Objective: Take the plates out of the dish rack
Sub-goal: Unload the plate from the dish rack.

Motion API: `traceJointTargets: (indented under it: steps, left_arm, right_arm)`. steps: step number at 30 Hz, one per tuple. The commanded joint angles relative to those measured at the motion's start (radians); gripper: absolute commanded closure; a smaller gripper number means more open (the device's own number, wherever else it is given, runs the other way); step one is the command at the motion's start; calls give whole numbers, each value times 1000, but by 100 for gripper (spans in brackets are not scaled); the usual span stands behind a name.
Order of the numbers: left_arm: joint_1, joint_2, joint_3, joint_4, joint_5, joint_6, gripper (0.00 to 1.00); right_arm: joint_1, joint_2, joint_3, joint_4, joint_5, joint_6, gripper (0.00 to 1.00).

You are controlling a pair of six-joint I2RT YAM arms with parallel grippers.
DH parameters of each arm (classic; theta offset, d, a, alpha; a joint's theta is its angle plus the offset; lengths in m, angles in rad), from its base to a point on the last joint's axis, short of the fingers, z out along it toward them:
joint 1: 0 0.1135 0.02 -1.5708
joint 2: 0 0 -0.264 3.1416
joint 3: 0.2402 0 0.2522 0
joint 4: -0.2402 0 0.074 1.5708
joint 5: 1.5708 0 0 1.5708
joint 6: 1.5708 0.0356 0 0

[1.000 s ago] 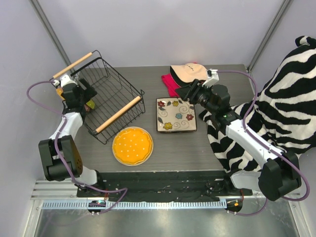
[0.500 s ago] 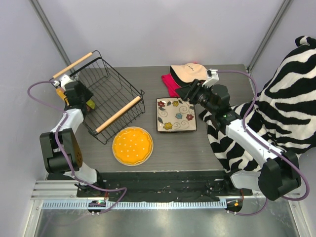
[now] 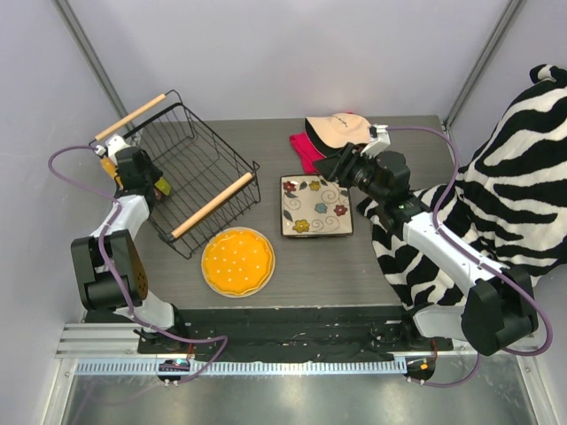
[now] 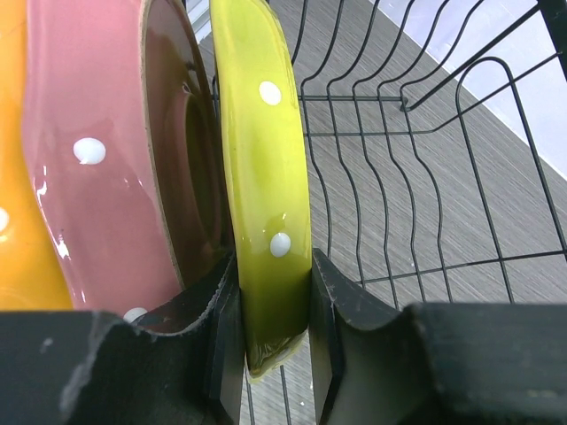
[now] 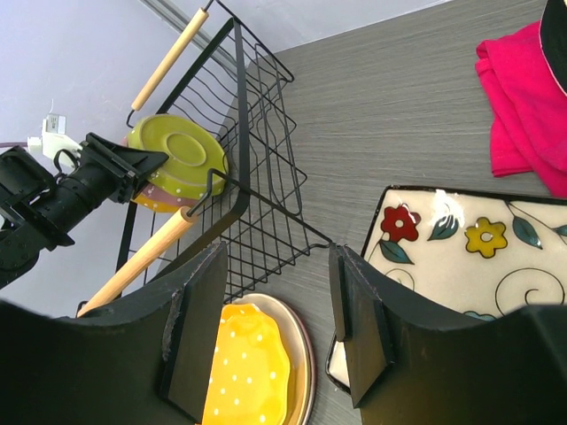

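The dish rack (image 3: 190, 173), black wire with two wooden handles, stands at the back left. At its left end several plates stand on edge: a green plate (image 4: 261, 177), a pink plate (image 4: 97, 177) behind it and an orange one (image 4: 13, 221). My left gripper (image 4: 273, 328) is shut on the green plate's lower rim, both pads against it. An orange scalloped plate (image 3: 237, 259) lies on a cream plate in front of the rack. The square flowered plate (image 3: 316, 205) lies at mid-table. My right gripper (image 3: 332, 166) hovers open above the square plate's far edge, holding nothing.
A cream-and-black cap (image 3: 337, 128) rests on a pink cloth (image 3: 306, 150) at the back. A zebra-striped fabric (image 3: 523, 177) hangs along the table's right side, under the right arm. The rack's wire wall (image 4: 399, 177) runs close beside the green plate.
My left jaws have closed from wide open onto the green plate's rim. The right arm has hardly moved.
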Motion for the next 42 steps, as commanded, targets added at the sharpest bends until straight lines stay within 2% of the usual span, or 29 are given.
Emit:
traceJointTargets:
  steps: [1,18,42]
  left_arm:
    - [7,-33,28,3,-26,58,100]
    - [1,-210,-31,86,-26,42,100]
    - [1,-302,-31,115,-3,36,100]
  right_arm:
    - [-5,4,24,48,-5,-6,43]
    - [-4,10,27,43,-8,-6,43]
    - [-4,15,30,36,-2,-9,43]
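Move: My left hand already has the green plate pinched, its middle about 4 cm ahead, 2 left and 3 below my grip. The orange plate stack, where it should go, lies roughly 23 cm back, 20 right and 14 below. The pink plate stands 2 cm ahead, 5 left and 4 below; the rack's right wooden handle runs about 11 cm back and 15 right, 5 below. From my right hand the stack is some 17 cm back, 20 left, 26 below. Keeping the green plate pinched, my left hand first draws it back about 3 cm, away from the far end of the rack, and pauses. Then I lift it faster, some 5 cm up and drifting slightly right, with the fingers tipping up a few degrees, clear of the pink plate beside it. ##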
